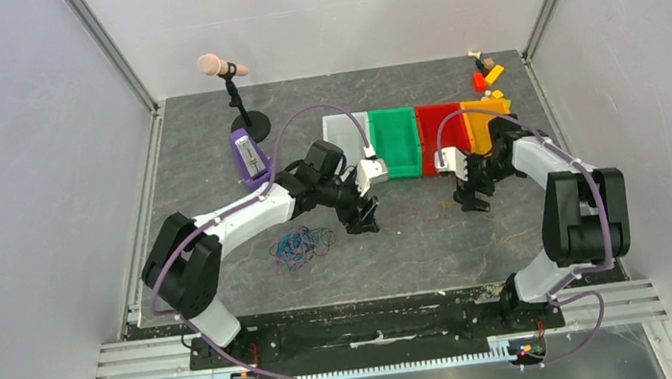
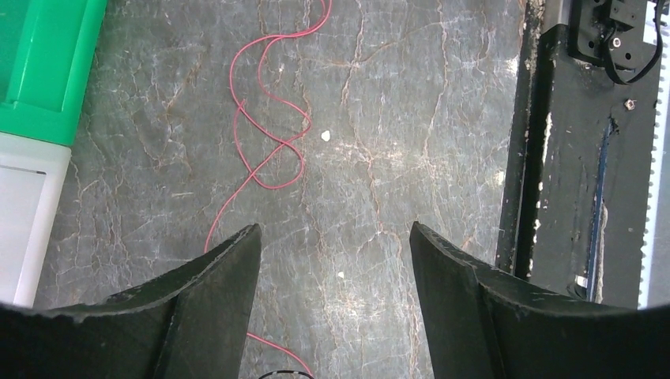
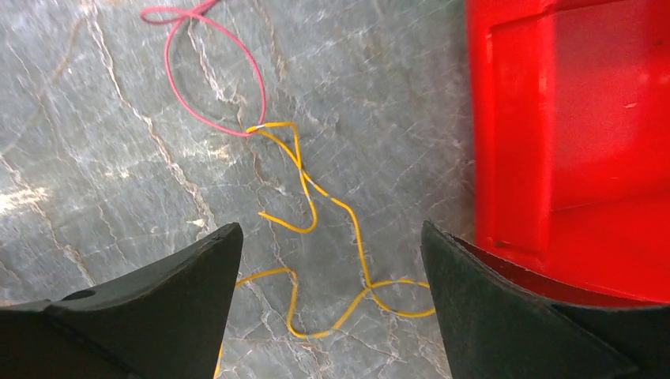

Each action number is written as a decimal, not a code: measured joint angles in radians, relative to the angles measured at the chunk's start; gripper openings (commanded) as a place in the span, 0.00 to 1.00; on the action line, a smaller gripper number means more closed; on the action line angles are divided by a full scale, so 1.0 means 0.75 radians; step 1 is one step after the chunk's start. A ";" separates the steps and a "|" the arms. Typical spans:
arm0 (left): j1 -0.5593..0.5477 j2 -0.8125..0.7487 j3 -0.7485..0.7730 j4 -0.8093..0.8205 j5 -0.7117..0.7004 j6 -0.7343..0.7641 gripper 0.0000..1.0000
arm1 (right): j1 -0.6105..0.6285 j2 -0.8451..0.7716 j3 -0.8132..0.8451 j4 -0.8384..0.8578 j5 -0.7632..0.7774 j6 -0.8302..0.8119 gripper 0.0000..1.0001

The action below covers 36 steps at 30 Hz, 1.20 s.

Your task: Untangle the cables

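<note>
A clump of blue, red and dark cables (image 1: pixel 300 245) lies on the table left of centre. My left gripper (image 1: pixel 362 217) hangs just right of the clump, open and empty. In the left wrist view a loose red cable (image 2: pixel 269 134) loops on the table ahead of the left gripper (image 2: pixel 336 237), and one strand passes under the left finger (image 2: pixel 213 300). My right gripper (image 1: pixel 471 197) is open near the red bin. In the right wrist view a yellow cable (image 3: pixel 348 229) winds on the table between the spread fingers of the right gripper (image 3: pixel 332 237). It meets a red cable loop (image 3: pixel 213 79) further ahead.
A row of bins stands behind the grippers: white (image 1: pixel 345 135), green (image 1: pixel 396 141), red (image 1: pixel 442 136) and orange (image 1: pixel 488 118). A microphone on a stand (image 1: pixel 225 68) and a purple device (image 1: pixel 251 156) are at the back left. Small toys (image 1: pixel 487 69) lie in the back right corner.
</note>
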 measured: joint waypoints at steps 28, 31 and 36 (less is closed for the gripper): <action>-0.031 0.387 0.108 0.562 -0.029 -0.282 0.74 | 0.009 -0.038 -0.107 0.114 0.039 0.022 0.00; -0.042 0.398 0.125 0.642 -0.006 -0.378 0.76 | 0.009 -0.062 -0.114 0.115 0.021 0.035 0.00; -0.094 0.470 0.154 0.766 -0.007 -0.544 0.77 | 0.009 -0.097 -0.120 0.114 0.000 0.055 0.00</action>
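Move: The yellow cable's near strand lies some 3 cm below the right hand, about 1 cm back and 1 cm to its right. From that hand the pink cable's looped end is roughly 5 cm left and level fore and aft, and the red bin's middle 15 cm ahead and 5 cm left. The left hand has the pink cable's loops about 11 cm to its right, 3 cm ahead and 9 cm below. Right hand sinks about 3 cm, pinches the yellow cable and lifts; left, open, moves 10 cm right towards pink. ##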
